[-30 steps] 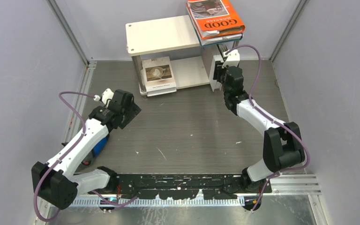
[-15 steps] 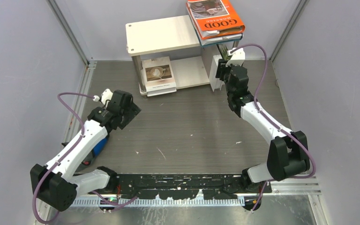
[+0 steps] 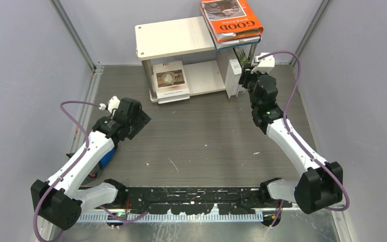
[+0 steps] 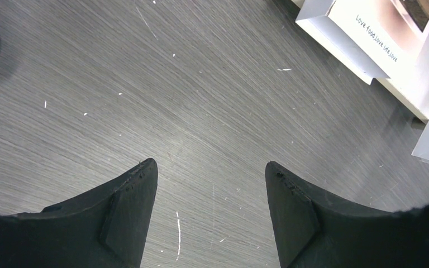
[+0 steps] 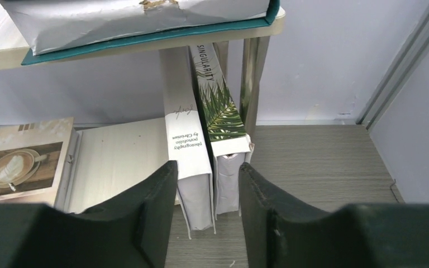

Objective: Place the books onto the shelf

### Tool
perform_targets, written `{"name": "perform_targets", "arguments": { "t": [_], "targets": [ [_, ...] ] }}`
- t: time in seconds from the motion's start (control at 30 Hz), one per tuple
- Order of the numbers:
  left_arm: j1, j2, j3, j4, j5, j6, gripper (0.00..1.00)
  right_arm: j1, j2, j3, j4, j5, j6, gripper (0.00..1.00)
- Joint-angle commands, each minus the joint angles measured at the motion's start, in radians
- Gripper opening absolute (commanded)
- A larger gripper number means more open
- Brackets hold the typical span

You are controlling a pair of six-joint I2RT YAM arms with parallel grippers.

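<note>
The shelf (image 3: 174, 36) stands at the back of the table. An orange "GOOD" book (image 3: 232, 19) lies on a teal book (image 5: 145, 39) at the right end of its top board. The beige cup book (image 3: 170, 80) lies flat on the lower board (image 5: 123, 151). A plain grey-white book (image 5: 187, 145) and the palm-leaf book (image 5: 223, 117) stand upright side by side against the right leg (image 5: 254, 84). My right gripper (image 5: 208, 166) is open just in front of their near ends, holding nothing. My left gripper (image 4: 211, 164) hangs open over bare table, empty.
A small blue object (image 3: 108, 155) lies under the left arm near the left wall. Grey walls close in on three sides, with metal rails (image 3: 310, 30) at the back corners. A corner of the cup book (image 4: 385, 28) shows in the left wrist view.
My right arm has risen and moved slightly to the right, still by the two upright books, and its jaws have narrowed slightly. The left arm has barely moved.
</note>
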State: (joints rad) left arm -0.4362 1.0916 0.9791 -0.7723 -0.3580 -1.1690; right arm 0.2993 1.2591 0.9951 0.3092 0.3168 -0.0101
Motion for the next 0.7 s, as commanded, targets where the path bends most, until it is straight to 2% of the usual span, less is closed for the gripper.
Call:
{"name": "perform_targets", "arguments": {
  "t": [0.0, 0.1, 0.17, 0.27, 0.67],
  "targets": [
    [0.007, -0.022, -0.015, 0.044, 0.010, 0.004, 0.71, -0.001, -0.069, -0.024, -0.024, 0.021, 0.009, 0.45],
    [0.007, -0.022, -0.026, 0.052, 0.017, -0.002, 0.71, 0.000, -0.087, -0.046, -0.048, 0.020, 0.050, 0.22],
    [0.007, -0.025, -0.033, 0.058, 0.021, -0.007, 0.71, -0.001, -0.092, -0.059, -0.060, 0.012, 0.066, 0.11],
    [0.007, -0.028, -0.042, 0.062, 0.022, -0.010, 0.71, 0.000, -0.089, -0.075, -0.067, -0.003, 0.089, 0.02],
    [0.007, -0.032, -0.053, 0.067, 0.013, -0.015, 0.71, -0.001, 0.021, -0.053, -0.041, -0.058, 0.139, 0.01]
  ]
}}
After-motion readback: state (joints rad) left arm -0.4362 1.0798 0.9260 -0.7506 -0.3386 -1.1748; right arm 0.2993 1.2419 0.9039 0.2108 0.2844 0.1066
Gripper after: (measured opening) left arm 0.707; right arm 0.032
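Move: The grey photography book stands on edge on the lower shelf, its near end just ahead of the right hand; its middle is some 13 cm ahead, 4 cm left and 16 cm below. The Singularity book stands right beside it, 14 cm ahead, straight in line with the hand. The coffee book lies about 25 cm left, 8 cm ahead and 27 cm below. From the left hand the grey book is roughly 24 cm ahead and 33 cm right. Down by about 6 cm goes the right hand, after first easing back some 2 cm from the shelf, while its half-open fingers shut fully on nothing. The fingers tip about 10 degrees downward from level, bringing the closed tips lower towards the jutting near end of the grey photography book; no touch on either upright book can be made out. ##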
